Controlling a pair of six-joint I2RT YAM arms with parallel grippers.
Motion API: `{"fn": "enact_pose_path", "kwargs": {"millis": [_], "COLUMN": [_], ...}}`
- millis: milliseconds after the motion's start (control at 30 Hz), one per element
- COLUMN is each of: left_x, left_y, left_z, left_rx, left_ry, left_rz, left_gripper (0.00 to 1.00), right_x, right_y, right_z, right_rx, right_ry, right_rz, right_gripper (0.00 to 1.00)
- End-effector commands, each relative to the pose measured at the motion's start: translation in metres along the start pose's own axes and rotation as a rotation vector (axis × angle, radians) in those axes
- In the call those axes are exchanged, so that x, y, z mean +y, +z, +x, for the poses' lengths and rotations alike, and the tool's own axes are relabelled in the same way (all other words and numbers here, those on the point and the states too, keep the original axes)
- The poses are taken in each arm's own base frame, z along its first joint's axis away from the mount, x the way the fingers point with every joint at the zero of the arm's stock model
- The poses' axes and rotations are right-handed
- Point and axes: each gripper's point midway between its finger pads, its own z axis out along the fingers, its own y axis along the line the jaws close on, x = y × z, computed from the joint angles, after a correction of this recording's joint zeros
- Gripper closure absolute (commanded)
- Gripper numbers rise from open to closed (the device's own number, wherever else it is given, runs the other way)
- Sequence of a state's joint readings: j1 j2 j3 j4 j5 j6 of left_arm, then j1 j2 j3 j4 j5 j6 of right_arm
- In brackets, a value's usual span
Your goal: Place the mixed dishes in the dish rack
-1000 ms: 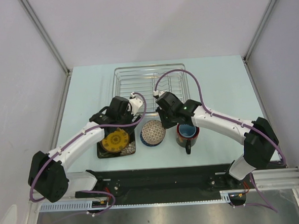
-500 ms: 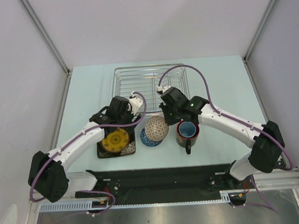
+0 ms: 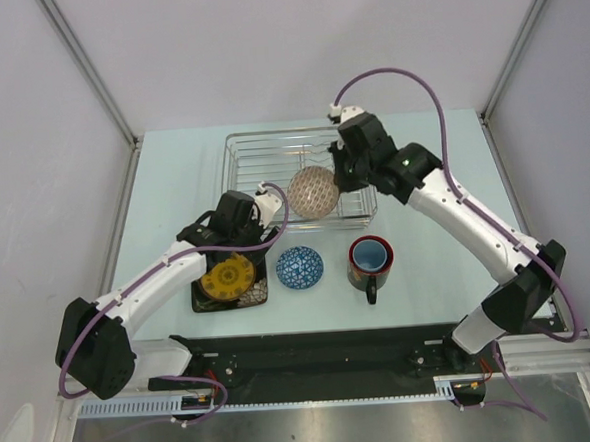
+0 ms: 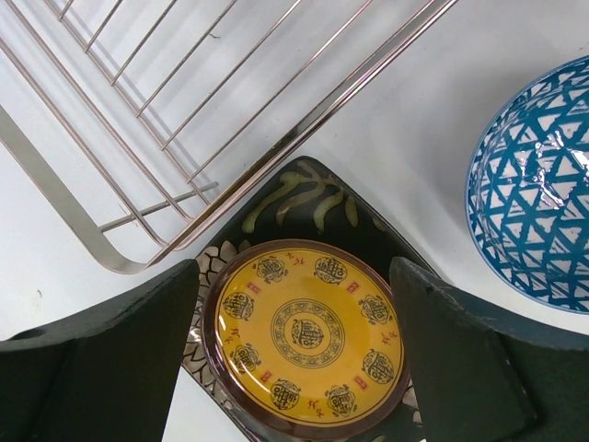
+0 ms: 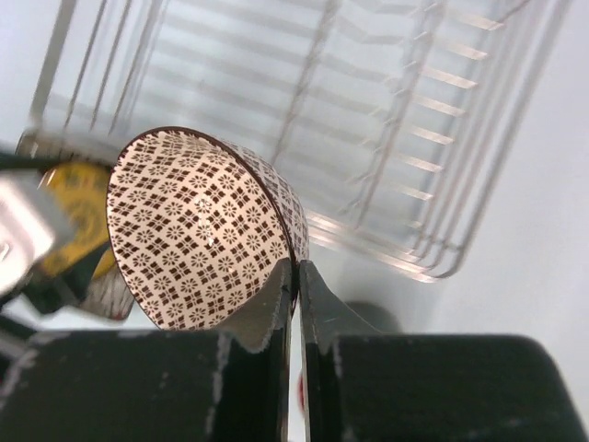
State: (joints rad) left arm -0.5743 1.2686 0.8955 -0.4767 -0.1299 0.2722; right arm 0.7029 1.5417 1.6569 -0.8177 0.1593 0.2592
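Observation:
My right gripper (image 3: pixel 337 181) (image 5: pixel 296 276) is shut on the rim of the brown-speckled bowl (image 3: pixel 311 191) (image 5: pixel 198 230). It holds the bowl tilted in the air over the near edge of the silver wire dish rack (image 3: pixel 261 158) (image 5: pixel 368 110). The blue bowl (image 3: pixel 300 267) (image 4: pixel 538 212) and the dark mug (image 3: pixel 369 260) stand on the table in front of the rack. My left gripper (image 3: pixel 242 246) (image 4: pixel 294 350) hangs open above the round yellow plate (image 3: pixel 227 278) (image 4: pixel 308 336). That plate lies on the square black floral plate (image 3: pixel 205 302) (image 4: pixel 304 189).
The rack's near-left corner (image 4: pixel 138 120) lies close behind the black plate. The mug's handle (image 3: pixel 371 292) points toward the near edge. White walls stand around the pale table (image 3: pixel 172 178).
My right arm lifted the brown-speckled bowl off the blue bowl and carried it back and up to the rack's near edge. The left arm stayed still.

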Motion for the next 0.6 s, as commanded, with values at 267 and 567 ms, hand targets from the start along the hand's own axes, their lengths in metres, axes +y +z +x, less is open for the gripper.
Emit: {"fn": "enact_pose_path", "kwargs": {"millis": [267, 567], "left_x": [0.011, 0.014], "left_y": [-0.004, -0.004], "left_z": [-0.005, -0.001], "left_rx": [-0.039, -0.022], "left_ry": [0.005, 0.003], "left_rz": [-0.045, -0.052], "left_gripper": [0.11, 0.11], "right_x": [-0.122, -0.132], "right_y": [0.037, 0.060], "right_z": [-0.075, -0.087], "right_rx": [-0.154, -0.149], "right_ry": [0.078, -0.058], "right_rz": [0.469, 0.732], "right_gripper": [1.00, 1.00]}}
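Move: The right hand already holds the brown-patterned bowl by its rim and is taking it to the right-hand section of the dish rack, whose middle is about 16 cm ahead, 1 cm right and 18 cm below. From this hand the blue bowl sits roughly 10 cm back, 12 cm left and 18 cm down, the red mug some 10 cm back, 7 cm right and 17 cm down. From the left hand that rack section is about 20 cm ahead, 23 cm right and 4 cm lower. The right arm swings the brown-patterned bowl forward and to its right over the rack's right-hand section, about 13 cm out and 8 cm across, the sideways part all in the first half, after which it runs on mainly forward while sinking some 3 cm. On the way the wrist turns clockwise by roughly 25 degrees and tips its left side down by about 20, the fingers keeping their pinch on the rim with the bowl hanging off their left side. ##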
